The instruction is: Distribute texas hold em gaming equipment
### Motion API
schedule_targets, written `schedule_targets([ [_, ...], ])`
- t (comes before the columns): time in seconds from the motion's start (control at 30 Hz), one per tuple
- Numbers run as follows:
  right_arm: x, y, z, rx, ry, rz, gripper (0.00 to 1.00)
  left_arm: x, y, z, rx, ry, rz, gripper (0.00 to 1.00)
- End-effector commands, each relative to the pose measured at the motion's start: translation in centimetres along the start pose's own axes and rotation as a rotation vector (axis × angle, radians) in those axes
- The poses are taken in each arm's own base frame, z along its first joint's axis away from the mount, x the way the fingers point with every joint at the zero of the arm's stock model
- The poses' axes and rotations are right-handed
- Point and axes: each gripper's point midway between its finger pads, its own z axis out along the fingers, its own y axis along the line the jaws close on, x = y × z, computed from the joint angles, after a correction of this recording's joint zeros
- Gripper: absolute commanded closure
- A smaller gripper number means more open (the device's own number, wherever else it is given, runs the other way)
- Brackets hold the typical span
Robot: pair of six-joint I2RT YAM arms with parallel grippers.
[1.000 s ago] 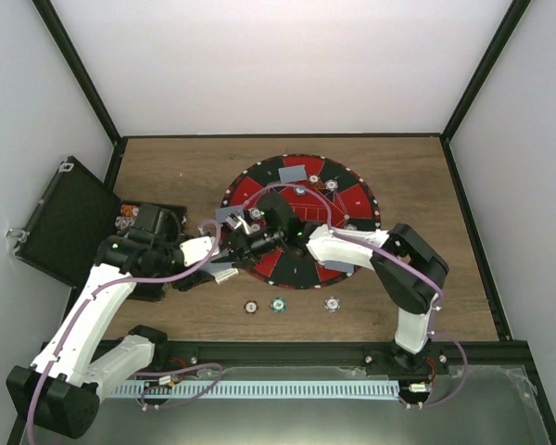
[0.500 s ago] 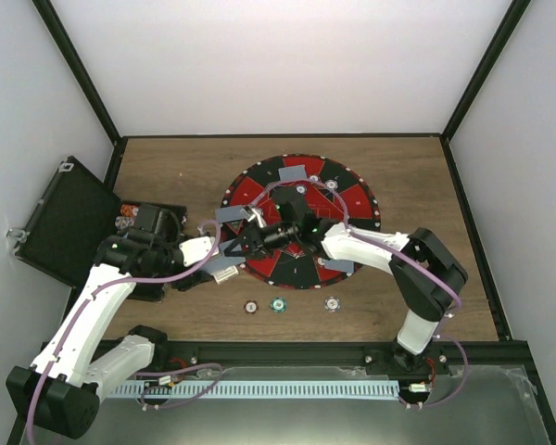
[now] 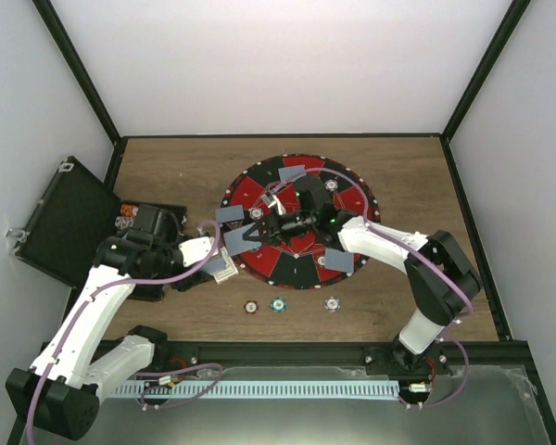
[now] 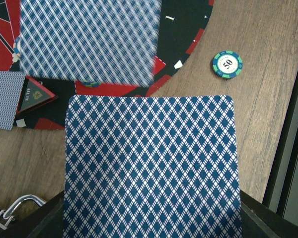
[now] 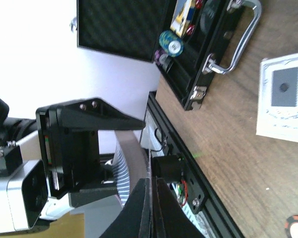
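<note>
My left gripper [image 3: 221, 267] is shut on a deck of playing cards [image 4: 151, 168] with blue-checked backs, held just off the near left rim of the round red and black mat [image 3: 296, 269]. The deck hides its fingers in the left wrist view. My right gripper [image 3: 245, 237] is shut on one card, seen edge-on between its fingers [image 5: 151, 191] and as a blurred card [image 4: 87, 42] beyond the deck. Grey-backed cards [image 3: 292, 172] lie on the mat, and one shows in the left wrist view [image 4: 6, 99]. Three poker chips [image 3: 278, 303] lie on the wood near the mat, one marked 50 [image 4: 227, 65].
A black hinged case [image 3: 69, 218] lies open at the left with chips inside [image 5: 170, 45]. A white-faced card [image 5: 285, 99] lies on the wood. More chips [image 3: 331, 184] sit on the mat. The black frame rail [image 3: 287, 350] runs along the near edge.
My right gripper has drawn back to the right and away from the deck with one card pinched in it. My left gripper and deck have stayed in place.
</note>
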Motion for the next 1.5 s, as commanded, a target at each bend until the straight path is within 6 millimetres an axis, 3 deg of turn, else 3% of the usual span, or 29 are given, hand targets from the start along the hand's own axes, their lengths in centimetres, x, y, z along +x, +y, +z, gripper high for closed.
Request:
schedule_targets([
  [0.0,-2.2,-0.7,-2.3,0.021,-0.057,-0.019,0.99,-0.8,0.0,-0.7,-0.015,-0.033,0.035,0.96],
  [0.13,-5.1,-3.5,-2.0,0.074,-0.071,-0.006,0.99,-0.8,-0.3,-0.9,-0.01,-0.034,0.032,0.96],
  [0.4,-11.9,-8.3,2.4,0.162,-0.058,0.017,0.99,-0.8,-0.8,-1.3,0.003,-0.035,0.02,0.96],
  [0.43,-12.5,-9.6,3.1,0.175,-0.049,0.035,0.99,-0.7,-0.8,-1.3,0.004,-0.034,0.02,0.96],
  [0.63,-15.5,-11.9,5.6,0.213,-0.051,0.05,0.99,-0.7,-0.8,-1.4,0.003,-0.032,0.018,0.96],
  [0.83,-16.7,-13.3,6.6,0.262,-0.042,0.049,0.95,-0.9,-0.7,-1.6,-0.001,-0.033,0.02,0.96],
  [1.13,-16.5,-14.1,5.3,0.379,-0.055,0.025,0.8,-1.1,-0.6,-1.7,-0.005,-0.035,0.023,0.96],
  [1.47,-16.3,-13.2,3.5,0.466,-0.08,-0.022,0.66,-1.2,-0.6,-1.9,-0.007,-0.04,0.024,0.96],
])
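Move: A second card, already pinched in the right fingers, is bound for the card lying at the mat's left rim, about 17 cm ahead, 6 cm to the left and 18 cm below the right hand. At the same depth, the orange-blue chip is roughly level with that card and 7 cm to its right, and the orange 100 chip is 12 cm ahead and 1 cm right of the hand. From the left hand, that rim card lies some 22 cm ahead, 12 cm right and 15 cm down. The held card is carried by the right hand forward about 18 cm and down some 15 cm, away from the deck and towards the card at the mat's left rim, after a brief swing right and then back left. Just over that card the fingers open to about a third and let go, while the hand sinks a last few centimetres, eases slightly right and tips its fingers steeper, some 25 degrees in all. ##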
